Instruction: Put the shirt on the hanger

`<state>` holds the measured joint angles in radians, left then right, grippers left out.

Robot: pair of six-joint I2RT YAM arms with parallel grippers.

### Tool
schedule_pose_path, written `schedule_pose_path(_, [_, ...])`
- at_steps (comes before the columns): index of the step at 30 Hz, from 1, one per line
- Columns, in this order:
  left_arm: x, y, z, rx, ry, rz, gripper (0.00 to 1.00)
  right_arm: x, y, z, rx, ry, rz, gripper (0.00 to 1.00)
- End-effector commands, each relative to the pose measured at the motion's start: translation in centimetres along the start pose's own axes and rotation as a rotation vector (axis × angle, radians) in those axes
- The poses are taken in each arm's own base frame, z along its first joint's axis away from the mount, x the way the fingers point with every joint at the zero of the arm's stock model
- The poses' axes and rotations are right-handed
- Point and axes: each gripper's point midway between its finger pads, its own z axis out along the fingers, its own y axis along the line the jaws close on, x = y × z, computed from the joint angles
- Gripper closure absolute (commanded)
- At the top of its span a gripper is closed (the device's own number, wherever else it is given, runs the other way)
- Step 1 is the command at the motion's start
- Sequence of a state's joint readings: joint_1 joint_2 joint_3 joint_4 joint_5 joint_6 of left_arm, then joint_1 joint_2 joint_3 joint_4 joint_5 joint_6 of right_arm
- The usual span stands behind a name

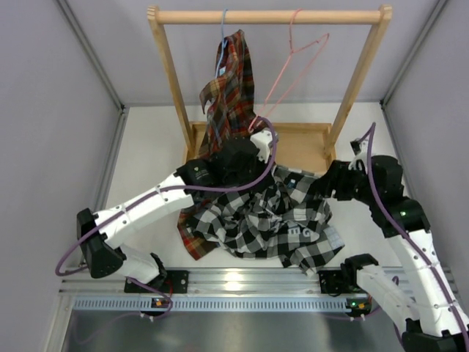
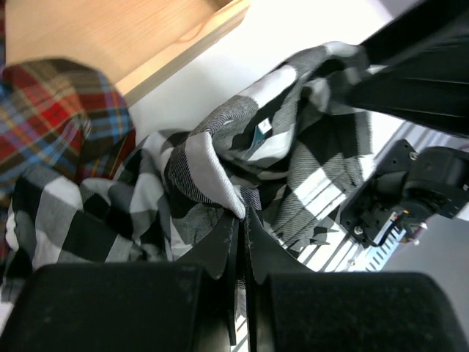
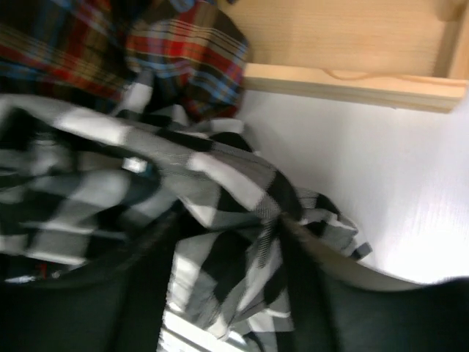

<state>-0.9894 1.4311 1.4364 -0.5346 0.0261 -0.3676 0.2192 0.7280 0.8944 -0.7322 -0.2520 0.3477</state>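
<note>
The black-and-white checked shirt point(image 1: 271, 220) lies crumpled on the table in front of the rack. My left gripper point(image 1: 253, 180) is near the middle of its back edge, shut on a raised fold of the shirt point(image 2: 205, 154), with the cloth pinched at the tips point(image 2: 242, 214). My right gripper point(image 1: 316, 187) is at the shirt's far right edge. Its jaws point(image 3: 227, 242) stand open, and loose checked cloth point(image 3: 220, 169) lies between the fingers point(image 3: 322, 257). The pink wire hanger point(image 1: 297, 66) hangs bare on the wooden bar at the upper right, tilted.
A red tartan shirt point(image 1: 231, 88) hangs from a light blue hanger on the same bar; its tail reaches the table beside the checked shirt. The wooden rack's base point(image 1: 300, 143) stands just behind both grippers. Grey walls close in both sides.
</note>
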Motion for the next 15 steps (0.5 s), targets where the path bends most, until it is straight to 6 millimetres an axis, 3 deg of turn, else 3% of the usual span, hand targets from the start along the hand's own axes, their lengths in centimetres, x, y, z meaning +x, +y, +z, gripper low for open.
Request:
schedule_pose_path(1, [1.1,1.6,-0.6,-0.081,0.004,-0.077,1.00,-5.9,4.5,-3.2,-0.157,-0.173,-0.042,0.40])
schedule_pose_path(2, [2.1,1.7,-0.4,-0.086,0.016,-0.087,1.00,-7.4,5.7,-4.2,-0.188,-0.205,-0.049,0.36])
schedule_pose_path(4, [2.2,1.5,-1.1,-0.083,-0.023,-0.120,1.00,-9.0,7.1,-3.9,-0.242,-0.199,-0.026,0.32])
schedule_pose_path(5, [3.9,1.8,-0.7,-0.088,-0.008,-0.123,1.00,-10.5,8.2,-4.4,-0.274,-0.227,-0.026,0.29])
schedule_pose_path(7, [2.9,1.3,-1.5,-0.050,-0.096,-0.154,1.00,-12.4,9.5,-3.4,-0.304,-0.238,0.000,0.17])
schedule_pose_path(8, [3.0,1.4,-1.7,-0.049,-0.120,-0.165,1.00,-14.3,10.4,-4.2,-0.303,-0.284,-0.009,0.11])
schedule_pose_path(9, [3.6,1.7,-1.4,-0.041,-0.142,-0.174,1.00,-15.0,10.5,-3.1,-0.255,-0.285,-0.007,0.07])
schedule_pose_path(11, [3.4,1.7,-2.1,-0.023,-0.186,-0.187,1.00,-17.5,12.5,-4.1,-0.266,-0.337,-0.033,0.05])
schedule_pose_path(13, [4.2,2.2,-1.9,-0.032,-0.189,-0.190,1.00,-17.9,14.2,-2.5,-0.247,-0.311,-0.060,0.03])
schedule_pose_path(14, [4.2,2.2,-1.9,-0.033,-0.194,-0.191,1.00,-19.6,15.4,-3.6,-0.248,-0.355,-0.076,0.03])
schedule_pose_path(15, [4.3,2.3,-2.0,-0.033,-0.198,-0.191,1.00,-20.0,15.0,-1.6,-0.174,-0.344,-0.097,0.03])
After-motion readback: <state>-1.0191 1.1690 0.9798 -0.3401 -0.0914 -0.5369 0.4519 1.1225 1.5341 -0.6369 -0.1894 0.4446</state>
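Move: The pink hanger's lower end, which the right hand makes for, is about 20 cm to its left, 10 cm farther out and 14 cm up. The hanging plaid shirt is some 27 cm left, 14 cm out and 8 cm above that hand. The checkered shirt's middle lies about 11 cm left, 3 cm back and 14 cm below it. From the left hand the hanger's lower end is roughly 6 cm left, 10 cm ahead and 9 cm higher. The right fingers, already half open at the checkered shirt's edge, come free of the cloth and spread almost fully as the hand climbs about 19 cm, swinging left and somewhat forward towards the pink hanger's lower end and tipping up some 15 degrees. The left hand keeps its pinch on the checkered shirt, lowering it about 6 cm while drawing left and a little back, away from the hanger. ##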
